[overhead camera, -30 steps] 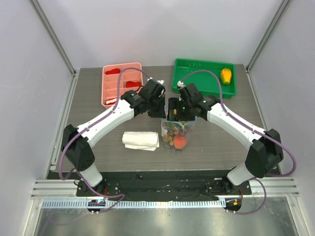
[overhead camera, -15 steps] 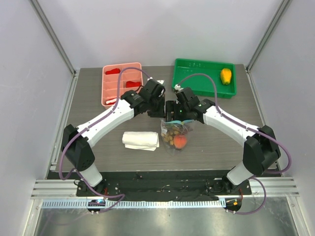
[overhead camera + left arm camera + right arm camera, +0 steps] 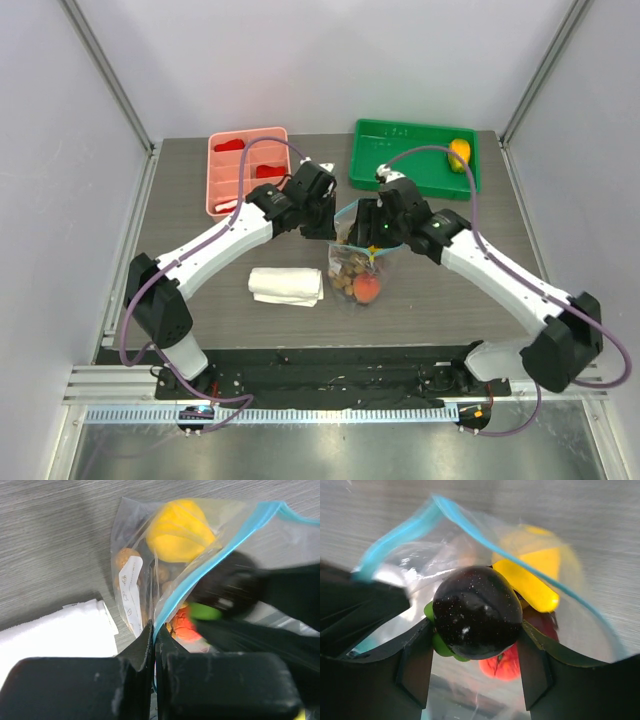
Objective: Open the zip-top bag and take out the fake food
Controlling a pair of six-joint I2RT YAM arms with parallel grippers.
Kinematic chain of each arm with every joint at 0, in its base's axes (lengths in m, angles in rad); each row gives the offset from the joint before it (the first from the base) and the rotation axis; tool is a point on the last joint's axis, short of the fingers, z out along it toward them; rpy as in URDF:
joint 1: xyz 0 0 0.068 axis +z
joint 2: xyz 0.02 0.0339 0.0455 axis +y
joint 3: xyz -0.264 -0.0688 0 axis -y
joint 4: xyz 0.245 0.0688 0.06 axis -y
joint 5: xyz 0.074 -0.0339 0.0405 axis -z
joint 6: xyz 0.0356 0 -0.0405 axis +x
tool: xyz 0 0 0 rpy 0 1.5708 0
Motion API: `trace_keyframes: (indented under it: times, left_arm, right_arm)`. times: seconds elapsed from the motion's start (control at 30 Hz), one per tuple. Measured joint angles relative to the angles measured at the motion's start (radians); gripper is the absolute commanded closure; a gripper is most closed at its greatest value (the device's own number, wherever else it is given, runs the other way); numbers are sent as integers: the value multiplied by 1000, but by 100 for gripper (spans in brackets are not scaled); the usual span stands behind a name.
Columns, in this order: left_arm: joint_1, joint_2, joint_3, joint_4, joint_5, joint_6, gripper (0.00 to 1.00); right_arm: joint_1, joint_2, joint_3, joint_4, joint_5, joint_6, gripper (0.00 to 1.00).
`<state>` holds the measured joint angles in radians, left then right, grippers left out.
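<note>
The clear zip-top bag [image 3: 360, 268] lies mid-table with its blue zip rim [image 3: 200, 565] pulled open. My left gripper [image 3: 322, 226] is shut on that rim's left side [image 3: 154, 630]. My right gripper [image 3: 373, 232] is shut on a dark purple fruit with a green bit [image 3: 475, 612] and holds it at the bag's mouth. That fruit shows blurred in the left wrist view [image 3: 227, 592]. Inside the bag are a yellow piece [image 3: 527, 582], a red-orange piece [image 3: 366, 289] and brown nut-like balls [image 3: 345, 272].
A folded white cloth [image 3: 286, 285] lies left of the bag. A pink tray [image 3: 215, 190] with flat red pieces stands at the back left. A green tray [image 3: 415, 182] at the back right holds a yellow-orange fruit [image 3: 459, 154].
My right arm has swung outward, and its gripper has shifted slightly right and up at the bag's mouth with the purple fruit. The blue rim now arcs open. My left gripper has held still.
</note>
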<state>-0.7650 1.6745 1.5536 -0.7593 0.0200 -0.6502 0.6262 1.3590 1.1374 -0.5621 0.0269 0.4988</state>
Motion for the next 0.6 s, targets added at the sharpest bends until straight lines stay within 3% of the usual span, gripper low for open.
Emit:
trace_keyframes:
  times: [0.27,0.4,0.6]
  left_arm:
    - [0,0,0,0,0,0,100]
    - [0,0,0,0,5,0,100]
    - [0,0,0,1,11,2,100]
  right_arm:
    - [-15,-112,231,-136,91,-14,99]
    - [-76,-34,406,-148,118,-31,99]
    - [-270,201,629,-145,169,-30,99]
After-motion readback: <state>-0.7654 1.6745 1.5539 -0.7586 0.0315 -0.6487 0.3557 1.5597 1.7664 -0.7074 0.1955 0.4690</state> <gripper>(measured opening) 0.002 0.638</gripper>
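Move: My right hand already grips the dark eggplant in the mouth of the zip-top bag, whose middle hangs some 9 cm below that hand, about level with it fore and aft and 1 cm to its left. The green tray's middle lies about 27 cm ahead, 16 cm right and 15 cm down; the yellow squash in it is 28 cm ahead and 28 cm right. From my left hand, the tray is roughly 27 cm ahead and 22 cm right. I draw the eggplant out of the bag with my right hand, first almost straight up, then sweeping forward and right towards the green tray: about 16 cm up, 13 cm forward and 9 cm right overall. The fingers keep their grip while the wrist tips upward and turns clockwise, each some 20 degrees. My left hand stays still, shut on the bag's rim. ##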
